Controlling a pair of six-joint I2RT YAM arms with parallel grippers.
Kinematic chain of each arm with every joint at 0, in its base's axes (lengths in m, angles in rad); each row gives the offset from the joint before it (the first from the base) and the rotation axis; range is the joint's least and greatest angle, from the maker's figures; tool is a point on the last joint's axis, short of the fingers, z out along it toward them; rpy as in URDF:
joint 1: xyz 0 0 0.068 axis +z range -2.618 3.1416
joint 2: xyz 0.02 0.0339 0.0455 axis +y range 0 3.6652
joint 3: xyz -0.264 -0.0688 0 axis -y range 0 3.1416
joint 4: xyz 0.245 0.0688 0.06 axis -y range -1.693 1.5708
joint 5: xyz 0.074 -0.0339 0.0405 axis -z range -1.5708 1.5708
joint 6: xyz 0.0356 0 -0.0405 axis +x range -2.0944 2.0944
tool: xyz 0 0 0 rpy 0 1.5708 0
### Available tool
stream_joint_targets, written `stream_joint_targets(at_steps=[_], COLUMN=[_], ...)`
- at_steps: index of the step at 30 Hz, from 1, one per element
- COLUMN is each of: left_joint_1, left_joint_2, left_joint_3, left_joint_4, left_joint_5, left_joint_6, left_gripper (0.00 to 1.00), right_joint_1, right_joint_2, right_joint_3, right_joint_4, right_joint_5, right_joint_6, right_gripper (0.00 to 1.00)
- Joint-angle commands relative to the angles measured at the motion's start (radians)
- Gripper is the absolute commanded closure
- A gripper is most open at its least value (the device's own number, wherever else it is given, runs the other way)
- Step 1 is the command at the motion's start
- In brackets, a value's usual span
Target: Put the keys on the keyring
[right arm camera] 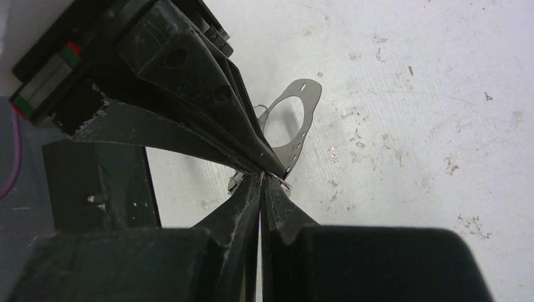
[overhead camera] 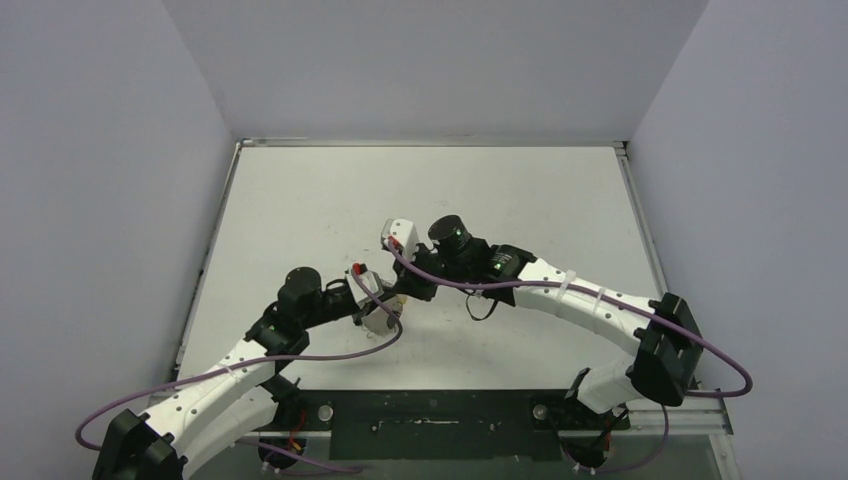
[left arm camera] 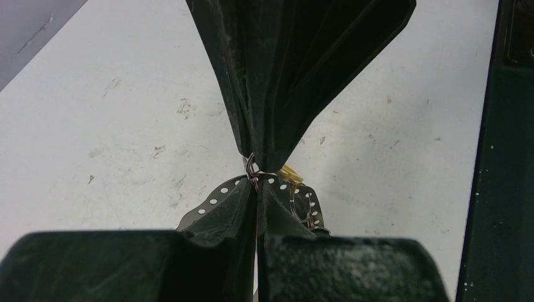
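My two grippers meet tip to tip well above the white table (overhead camera: 300, 200). The left gripper (overhead camera: 388, 308) (left arm camera: 257, 184) is shut on the keyring (left arm camera: 217, 196) (right arm camera: 301, 104), a thin silvery band with a row of small holes that curls out on both sides of its fingertips. The right gripper (overhead camera: 408, 290) (right arm camera: 261, 177) comes from the opposite side, shut, with its tips at a small coiled wire ring (left arm camera: 250, 165) at the band's edge. Beside that ring the yellow head of one of the keys (left arm camera: 290, 173) peeks out. The black-headed key is hidden.
A dark base plate (overhead camera: 430, 410) (left arm camera: 504, 157) runs along the table's near edge. Purple cables (overhead camera: 300, 360) loop off both arms. Grey walls (overhead camera: 100, 200) close the table on three sides.
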State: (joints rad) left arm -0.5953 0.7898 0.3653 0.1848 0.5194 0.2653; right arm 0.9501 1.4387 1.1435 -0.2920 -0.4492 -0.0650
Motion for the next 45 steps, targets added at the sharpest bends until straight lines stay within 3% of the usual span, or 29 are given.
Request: stream_joint_targets(at_steps=[1,14,31,35,38,45], left_joint_1=[-0.006,-0.006,-0.006,-0.006,-0.006,-0.008], left_joint_2=[-0.015,-0.015,-0.017,-0.015,-0.014,-0.017], left_joint_3=[0.007,0.006,0.007,0.006,0.006,0.000], left_joint_4=[0.061,0.065,0.072,0.073,0.074,0.080], left_joint_5=[-0.006,0.001,0.001,-0.001,0.000,0.009], left_joint_6=[-0.016,-0.022,-0.021,-0.019,-0.017,-0.010], left_gripper=[1.00,1.00,1.00,1.00,1.00,1.00], right_joint_1=[0.009,0.008,-0.008,-0.026,-0.043,-0.108], right_joint_2=[0.023,0.002,0.024,0.017,-0.023,-0.158], right_joint_3=[0.054,0.021,-0.003,-0.020,-0.062,-0.184], right_joint_4=[-0.003,0.045,0.042,0.050,0.089,0.264], right_joint_5=[0.010,0.155,0.173,0.163,0.163,0.092], right_joint_6=[-0.024,0.022,0.036,0.050,0.065,0.097], right_gripper=[1.00,1.00,1.00,0.65,0.45,0.22])
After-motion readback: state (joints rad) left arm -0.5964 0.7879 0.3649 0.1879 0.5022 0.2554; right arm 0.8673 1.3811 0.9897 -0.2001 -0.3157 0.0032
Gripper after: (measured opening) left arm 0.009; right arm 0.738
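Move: My left hand keeps the keyring pinched, its tip about 2 cm to the right and 1 cm ahead of that hand. From my right hand, which still holds the yellow key, the ring is just off the fingertips, roughly 1 cm left and 1 cm below. The yellow key lies about 1 cm back and 1 cm down. The grey plate hangs some 5 cm left, 2 cm back and 4 cm below. My right hand lowers the yellow key about 2 cm at the ring, then eases forward another 2 cm while turning clockwise to lay it on the loop. Only then do I open its fingers wide, let go and draw away to the right, still drifting forward and down. My left hand stays put, keeping its pinch on the ring. ##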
